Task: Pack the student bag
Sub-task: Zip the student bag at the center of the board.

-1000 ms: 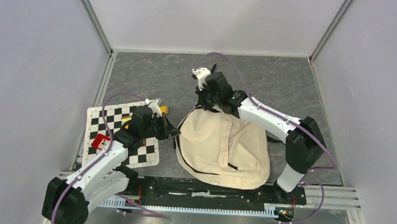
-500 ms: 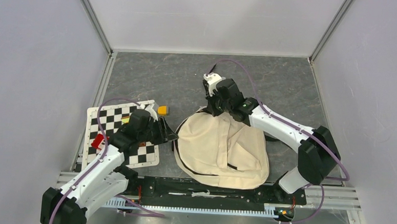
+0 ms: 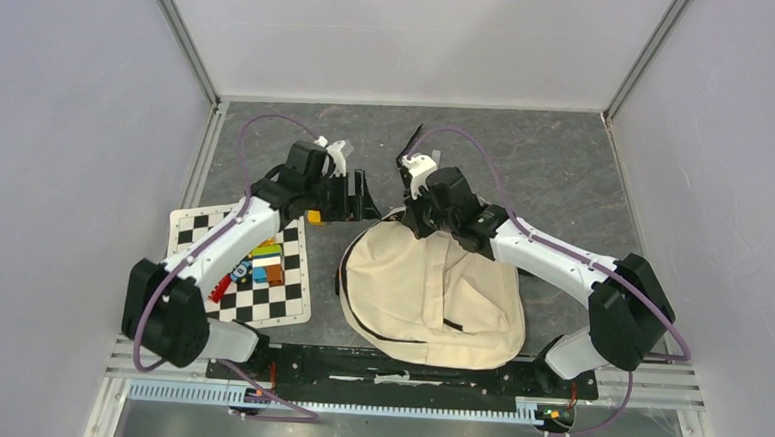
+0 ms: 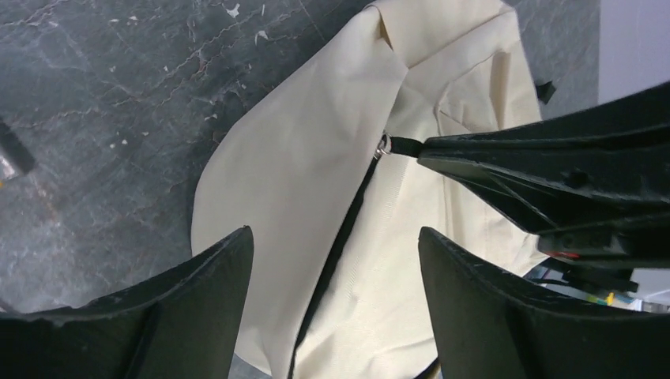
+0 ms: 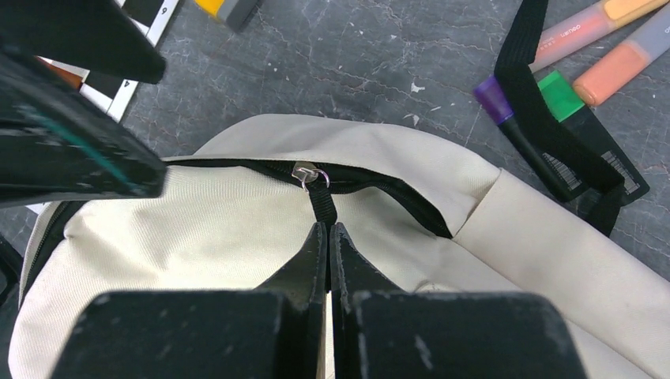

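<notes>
The student bag (image 3: 430, 291) is cream fabric with black zippers and lies flat mid-table. My right gripper (image 5: 328, 227) (image 3: 410, 220) is shut on the black zipper pull (image 5: 321, 207) at the bag's far top edge, where the zipper gapes a little beside the slider (image 5: 304, 172). My left gripper (image 4: 336, 233) (image 3: 362, 199) hangs open just left of it, above the bag's (image 4: 316, 158) top left part and its black zipper line, with nothing between its fingers. The left wrist view shows the pull (image 4: 403, 144) running into the right gripper's fingers (image 4: 506, 158).
A black-and-white checkered mat (image 3: 198, 231) lies left of the bag with several coloured blocks (image 3: 261, 262) on it. A yellow-and-grey block (image 3: 314, 217) sits by its far corner. Highlighters (image 5: 585, 31) and a black strap (image 5: 545, 118) lie beyond the bag's top.
My left gripper opened and swung from the bag's left edge up to its far top, uncovering the blocks on the mat. The right gripper shifted slightly right, still holding the pull.
</notes>
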### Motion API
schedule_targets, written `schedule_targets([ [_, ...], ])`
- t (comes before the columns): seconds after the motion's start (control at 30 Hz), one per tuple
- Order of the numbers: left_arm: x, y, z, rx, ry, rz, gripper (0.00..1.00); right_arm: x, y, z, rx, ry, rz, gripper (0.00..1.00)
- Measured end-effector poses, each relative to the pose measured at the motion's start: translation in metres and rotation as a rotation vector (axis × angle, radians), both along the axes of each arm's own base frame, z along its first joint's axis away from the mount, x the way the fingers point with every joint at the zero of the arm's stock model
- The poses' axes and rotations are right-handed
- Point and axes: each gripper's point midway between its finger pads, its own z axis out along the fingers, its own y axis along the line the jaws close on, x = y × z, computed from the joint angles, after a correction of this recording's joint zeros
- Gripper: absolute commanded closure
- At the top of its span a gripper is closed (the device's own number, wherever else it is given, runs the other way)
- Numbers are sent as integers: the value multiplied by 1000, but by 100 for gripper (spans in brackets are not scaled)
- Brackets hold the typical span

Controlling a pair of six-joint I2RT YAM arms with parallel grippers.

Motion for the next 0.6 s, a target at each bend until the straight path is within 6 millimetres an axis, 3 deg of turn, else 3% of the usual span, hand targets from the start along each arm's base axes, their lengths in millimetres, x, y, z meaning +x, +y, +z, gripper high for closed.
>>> schedule_targets([
  [0.27,-2,-6,-33,54,70,-124,32,4,3,5,25,-17,-11,100],
  [0.33,-3,-8,-36,50,79,-144,47,5,3,5,24,-21,-16,100],
  [0.43,-5,-11,-41,50,86,-168,89,7,1,3,15,-24,-26,100],
  [0.47,-4,-11,-42,51,88,-172,97,8,0,2,10,-27,-34,100],
  [0.6,-3,-12,-50,65,98,-181,98,14,-6,-4,-25,-38,-75,100],
])
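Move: The closed zipper strip that the wide-open left fingers go for lies almost straight under that hand, about 6 cm down and 1 cm to its right. The slider sits some 6 cm to this hand's right, 2 cm farther out, and the yellow block about 11 cm to its left and 4 cm ahead. From the right hand, shut on the pull, the strip is about 9 cm left and 1 cm ahead, the slider 3 cm left and 2 cm ahead, the markers some 14 cm straight ahead. Down some 5 cm goes the left hand, edging about 1 cm right and turning roughly 10 degrees clockwise, onto the zipper strip behind the slider; in the later part its fingers shut and pinch the strip with their tips. The right hand keeps its pinch on the pull and eases about 1.5 cm forward. ##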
